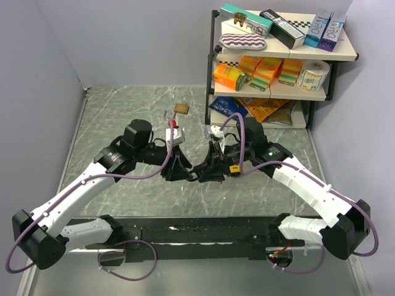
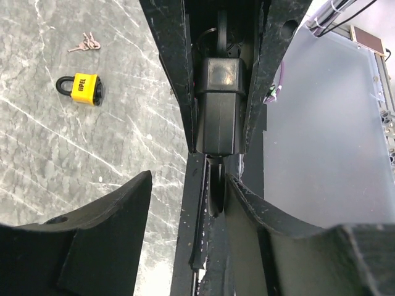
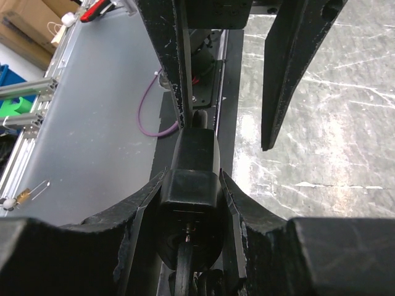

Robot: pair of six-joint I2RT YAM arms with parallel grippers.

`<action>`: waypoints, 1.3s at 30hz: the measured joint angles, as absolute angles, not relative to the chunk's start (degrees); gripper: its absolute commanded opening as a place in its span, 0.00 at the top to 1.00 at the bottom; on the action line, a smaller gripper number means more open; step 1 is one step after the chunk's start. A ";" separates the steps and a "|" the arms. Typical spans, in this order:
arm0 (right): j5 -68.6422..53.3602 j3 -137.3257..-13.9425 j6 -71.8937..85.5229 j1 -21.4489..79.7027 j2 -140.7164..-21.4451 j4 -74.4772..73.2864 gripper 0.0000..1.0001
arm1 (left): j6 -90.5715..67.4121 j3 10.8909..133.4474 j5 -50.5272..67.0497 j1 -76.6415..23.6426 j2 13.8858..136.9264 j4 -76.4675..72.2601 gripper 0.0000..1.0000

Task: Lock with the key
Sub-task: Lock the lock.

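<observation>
A black padlock body (image 3: 191, 185) sits clamped between the fingers of my right gripper (image 3: 192, 191), which is shut on it. The left wrist view shows that same black block (image 2: 219, 105) end-on, with a dark flat piece that looks like the key (image 2: 216, 188) sticking out of it toward the camera. My left gripper (image 2: 188, 185) is open around that piece: its right finger (image 2: 259, 216) lies close beside it and its left finger (image 2: 123, 216) stands well clear. From above, both grippers meet tip to tip at mid-table, the left gripper (image 1: 184, 172) facing the right gripper (image 1: 207, 169).
A yellow padlock (image 2: 80, 88) with a small bunch of keys (image 2: 84, 43) lies on the marble table (image 1: 123, 117) farther back; from above the padlock (image 1: 181, 108) is in front of the shelf. A shelf (image 1: 278, 61) of boxes stands back right. A black rail (image 1: 197, 231) runs along the near edge.
</observation>
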State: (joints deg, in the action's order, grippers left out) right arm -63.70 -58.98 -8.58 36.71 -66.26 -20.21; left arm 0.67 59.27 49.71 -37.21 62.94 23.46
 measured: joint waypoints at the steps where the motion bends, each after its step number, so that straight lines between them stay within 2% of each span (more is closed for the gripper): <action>1: -63.68 -58.98 -8.40 36.73 -66.26 -20.14 1.00 | 0.67 59.27 49.76 -37.28 62.94 23.35 0.45; 8: -63.72 -58.98 -8.14 36.73 -66.28 -20.10 1.00 | 0.80 59.27 49.65 -39.51 63.61 22.61 0.48; 13: -63.72 -58.98 -7.75 36.73 -66.70 -19.73 1.00 | 0.40 59.24 49.58 -40.75 64.99 21.76 0.59; 17: -63.70 -58.98 -7.09 36.73 -66.89 -19.25 1.00 | -0.49 58.98 49.56 -40.88 65.58 20.82 0.59; 20: -63.68 -58.98 -6.66 36.75 -66.89 -18.37 1.00 | -1.08 58.98 49.63 -41.21 65.78 20.36 0.76; 21: -63.66 -58.98 -6.39 36.75 -66.89 -18.24 1.00 | -1.37 58.98 49.63 -41.32 65.87 20.36 0.86; 23: -63.02 -58.96 -5.65 36.75 -66.89 -18.26 1.00 | -1.65 58.98 49.52 -41.32 65.91 20.51 0.98; 26: -61.36 -58.92 -4.97 36.62 -66.89 -18.52 1.00 | -2.22 58.96 48.23 -41.28 65.87 20.93 0.99; 27: -60.71 -58.92 -4.97 36.60 -66.89 -18.68 0.94 | -2.15 58.92 47.70 -41.17 65.84 21.15 0.99; 28: -60.29 -58.92 -5.21 36.60 -66.89 -18.70 0.68 | -1.76 58.76 48.73 -41.08 65.78 21.08 0.99; 30: -61.71 -58.92 -6.00 36.62 -67.09 -18.98 0.43 | -1.15 58.19 49.74 -40.80 65.25 20.78 0.99; 31: -62.04 -58.94 -6.44 36.64 -67.09 -18.98 0.27 | -1.02 57.87 50.30 -40.58 64.82 20.73 0.99; 36: -63.05 -60.69 -9.06 35.99 -67.07 -20.93 0.22 | 0.10 56.07 53.12 -35.20 62.85 22.96 0.99; 39: -63.11 -61.34 -10.41 34.59 -67.00 -22.63 0.23 | 1.41 56.07 54.11 -33.06 62.24 24.49 0.99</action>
State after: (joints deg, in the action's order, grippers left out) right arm -63.11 -61.34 -10.41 34.59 -67.00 -22.63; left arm 1.41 56.07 54.11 -33.06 62.24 24.49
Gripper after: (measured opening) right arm 0.783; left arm 0.101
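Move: The key, sticking out of the black lock towards the left hand, lies about 2 cm to that hand's right, 1 cm back and 1 cm below, between its open fingers. The lock body is some 6 cm right and 1 cm ahead of the left hand, still held by the right; from the right hand the key is about 4 cm left, 1 cm back and 1 cm down. From the left hand, the yellow lock lies on the table roughly 17 cm right, 8 cm ahead and 24 cm below, the loose keys 9 cm farther right of it and 2 cm ahead. The left hand eases about 2 cm to the right and 1 cm back and down onto the key while the right hand keeps the black lock nearly still, then closes from half open to almost shut and pinches the key. It then draws about 3 cm left and 1 cm forward, as the right fingers open wide, let go of the lock body and edge some 1 cm forward, hardly turning. ##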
